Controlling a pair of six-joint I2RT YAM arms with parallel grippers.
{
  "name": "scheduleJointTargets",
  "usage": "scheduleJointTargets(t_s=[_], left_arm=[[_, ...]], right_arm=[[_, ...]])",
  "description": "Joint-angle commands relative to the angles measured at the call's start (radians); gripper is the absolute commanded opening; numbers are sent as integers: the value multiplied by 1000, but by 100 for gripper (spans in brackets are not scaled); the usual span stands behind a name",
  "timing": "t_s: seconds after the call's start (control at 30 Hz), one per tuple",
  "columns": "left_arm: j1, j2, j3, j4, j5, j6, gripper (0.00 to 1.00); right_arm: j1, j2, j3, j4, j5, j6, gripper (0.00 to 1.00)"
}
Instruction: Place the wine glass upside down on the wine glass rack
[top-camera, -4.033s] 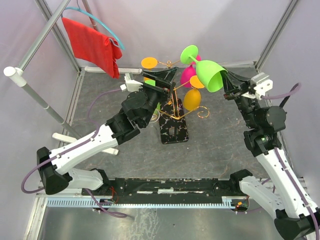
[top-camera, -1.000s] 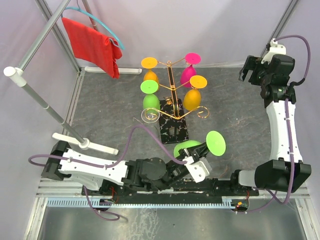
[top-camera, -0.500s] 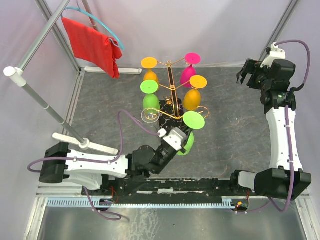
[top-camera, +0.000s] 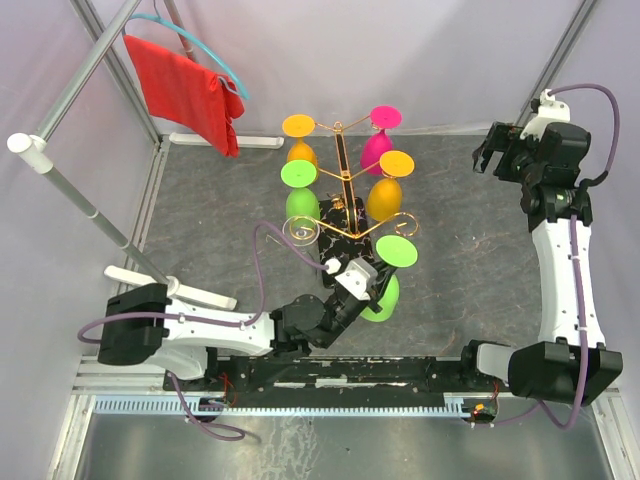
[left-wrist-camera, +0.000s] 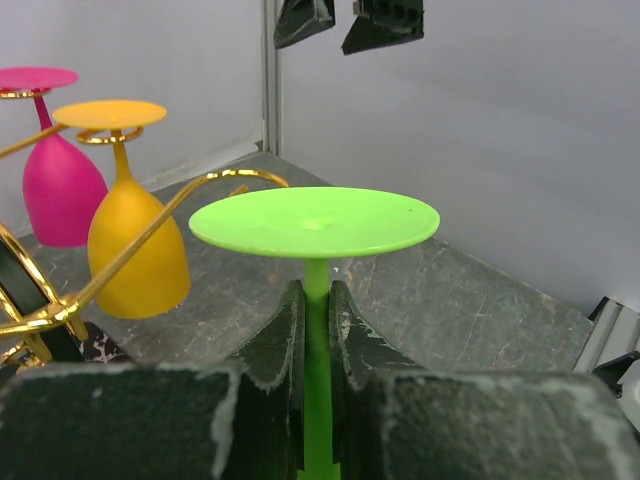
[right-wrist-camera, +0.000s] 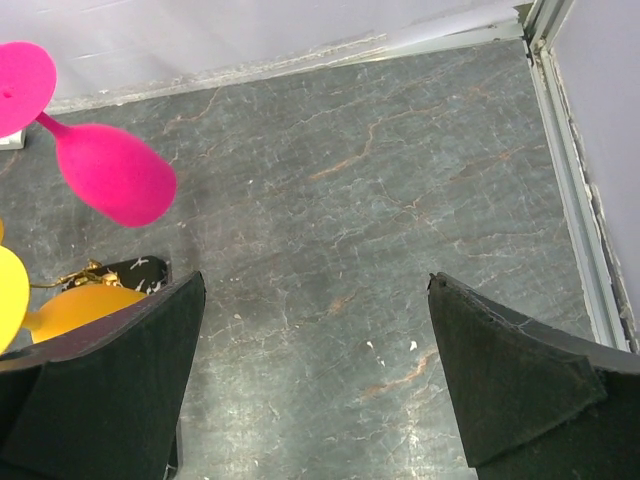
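My left gripper (top-camera: 372, 283) is shut on the stem of a light green wine glass (top-camera: 390, 272), held upside down with its round foot (left-wrist-camera: 314, 220) on top. It hangs just right of the rack's black veined base (top-camera: 348, 262) and below a free gold scroll arm (top-camera: 405, 226). The gold wire rack (top-camera: 342, 180) holds several glasses upside down: orange (top-camera: 384, 192), pink (top-camera: 377, 145), green (top-camera: 301, 197) and a far orange one (top-camera: 300, 137). My right gripper (top-camera: 497, 152) is open and empty, raised at the far right; in its wrist view (right-wrist-camera: 312, 300) only floor lies between its fingers.
A red cloth (top-camera: 186, 87) hangs on a teal hanger at the back left. A white pole stand (top-camera: 85, 200) leans at the left. Purple cage walls and metal frame posts surround the grey marbled floor (top-camera: 450, 270).
My left gripper has carried the green glass from the near edge up to the rack, then slightly right and nearer. The right arm stays raised at the far right, almost still.
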Motion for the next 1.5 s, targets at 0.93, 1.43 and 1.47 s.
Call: scheduleJointTargets(t_s=[0.93,1.43,1.47], left_arm=[[-31,297,51,646,-261,269,3],[58,357,136,618,-293,235,3],[63,357,140,606,-292,229,3]], right_arm=[[-5,-121,-85,33,-1,-57,100],[-5,-126,-90,29,-12,-59,100],[-5,-125,-89,31,-14,-59,100]])
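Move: About 6 cm ahead of the left hand, 2 cm to its right and 3 cm above it is the empty front-right ring of the rack, where the held green glass is to go. The orange glass hangs some 17 cm ahead of the hand, 2 cm right and 3 cm up; the clear glass is about 5 cm ahead, 18 cm left and 3 cm down. From the right hand, the ring is roughly 17 cm back and 20 cm left, slightly above. Carrying the upside-down green glass by its stem, the left hand dips about 3.5 cm while easing forward, regains nearly half of that height, then pushes on forward towards the empty ring, some 6 cm forward in all. Its wrist swings some 20 degrees counter-clockwise and the fingers keep their pinch. The open right hand draws back 2.5 cm, touching nothing. ##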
